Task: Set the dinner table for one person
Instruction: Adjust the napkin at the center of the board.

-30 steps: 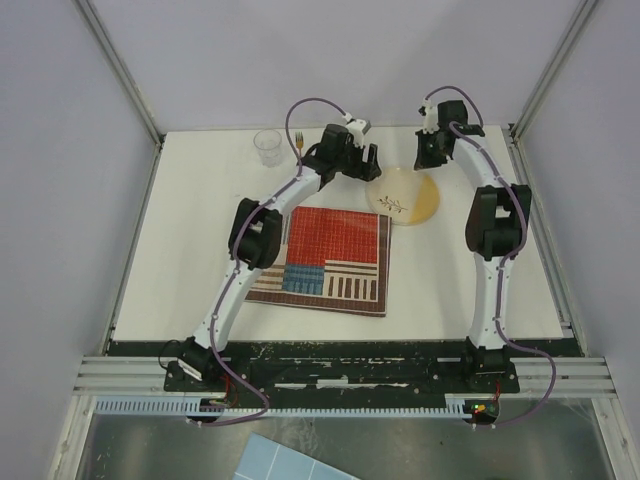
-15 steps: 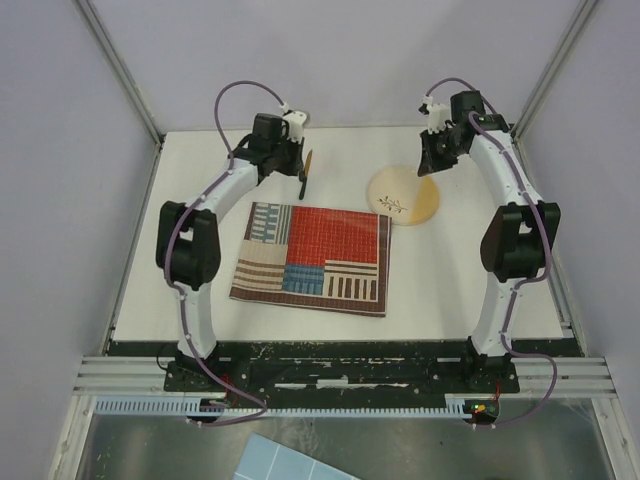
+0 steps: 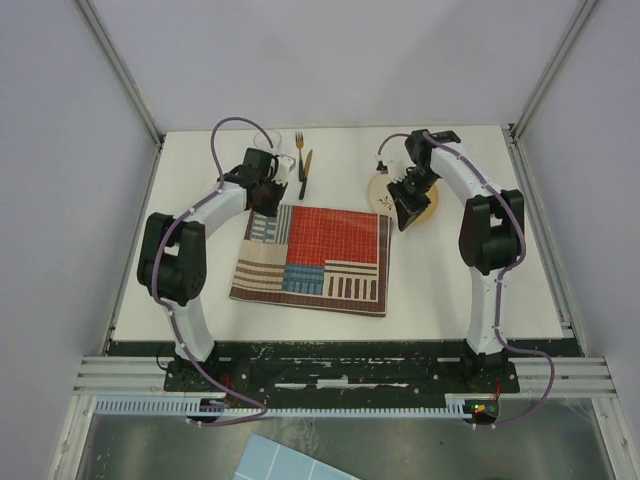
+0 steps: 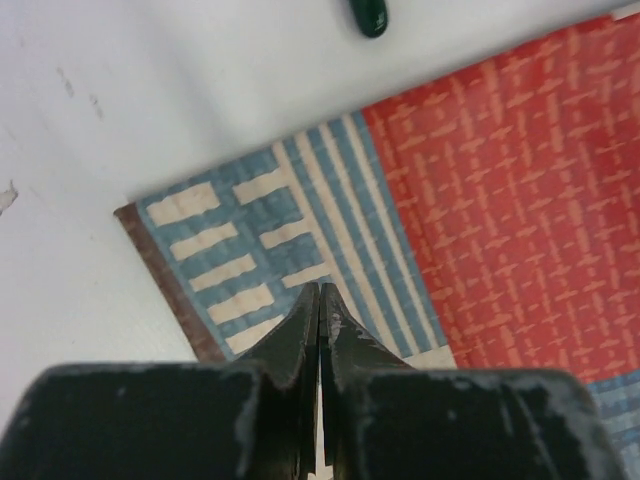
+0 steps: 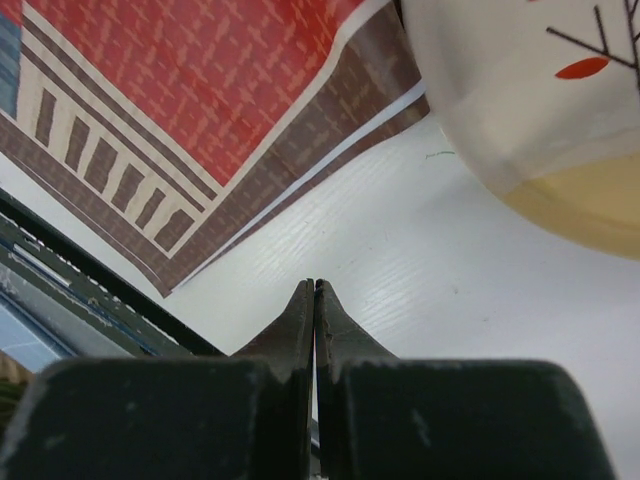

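Observation:
The white dinner table (image 3: 450, 280) carries a red, blue and beige striped placemat (image 3: 320, 255) at its middle. A cream plate with a twig drawing (image 3: 430, 200) lies just past the mat's far right corner. My left gripper (image 3: 268, 200) hangs shut and empty over the mat's far left corner, its tips (image 4: 320, 290) above the blue stripes (image 4: 240, 260). My right gripper (image 3: 402, 220) is shut too, holding nothing, with its tips (image 5: 314, 285) over bare table between the plate (image 5: 530, 100) and the mat (image 5: 200, 90).
A fork (image 3: 298, 142) and a dark-handled piece of cutlery (image 3: 307, 162) lie side by side behind the mat; a dark handle end (image 4: 373, 15) shows in the left wrist view. Metal rails (image 3: 340, 372) run along the near edge by the arm bases.
The left arm swung from the back middle round to the mat's far left corner and its jaws closed. The right arm came forward to the plate. The clear glass is now partly hidden.

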Robot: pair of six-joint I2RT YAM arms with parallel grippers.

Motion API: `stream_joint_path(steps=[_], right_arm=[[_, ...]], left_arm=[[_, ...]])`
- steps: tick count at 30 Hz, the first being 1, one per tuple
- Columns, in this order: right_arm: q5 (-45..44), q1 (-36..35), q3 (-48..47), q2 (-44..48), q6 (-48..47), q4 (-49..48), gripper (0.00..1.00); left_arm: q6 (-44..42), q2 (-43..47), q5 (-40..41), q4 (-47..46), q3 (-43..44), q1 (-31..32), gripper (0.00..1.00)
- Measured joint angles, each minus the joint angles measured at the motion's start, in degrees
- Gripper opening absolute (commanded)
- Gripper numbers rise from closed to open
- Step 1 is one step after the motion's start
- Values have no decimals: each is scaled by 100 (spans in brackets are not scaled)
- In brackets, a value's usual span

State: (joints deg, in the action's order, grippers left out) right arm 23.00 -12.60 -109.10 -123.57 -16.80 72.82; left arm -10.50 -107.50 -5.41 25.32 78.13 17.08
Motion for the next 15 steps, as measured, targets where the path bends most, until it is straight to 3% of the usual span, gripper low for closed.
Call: stream_joint_path(steps=[15], right_arm=[[-271, -136, -76, -820, -151, 302, 2]], left_arm=[[0, 63, 509, -17, -297, -577, 3]])
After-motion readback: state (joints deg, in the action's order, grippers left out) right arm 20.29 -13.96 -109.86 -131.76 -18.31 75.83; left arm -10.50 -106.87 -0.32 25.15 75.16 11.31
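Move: My left hand hovers over the napkin with its far left corner about 6 cm to the left, 5 cm ahead and 6 cm below; the knife lies some 15 cm ahead and 11 to the right, the glass 23 ahead and 1 left. From my right hand the middle of the napkin's right edge is about 7 cm back, 3 to the left and 8 below, with the plate 13 cm ahead and 1 right, about 8 below. I carry my shut left hand sideways to the left by about 6 cm, sinking only slightly at the end, from above the striped part to over the napkin's left edge near the far corner, turning it some 10 degrees counter-clockwise. Meanwhile I lower my right hand, also shut, about 5 cm and draw it a little back, down beside the napkin's right edge, tipping its fingers back towards me roughly 10 degrees. ##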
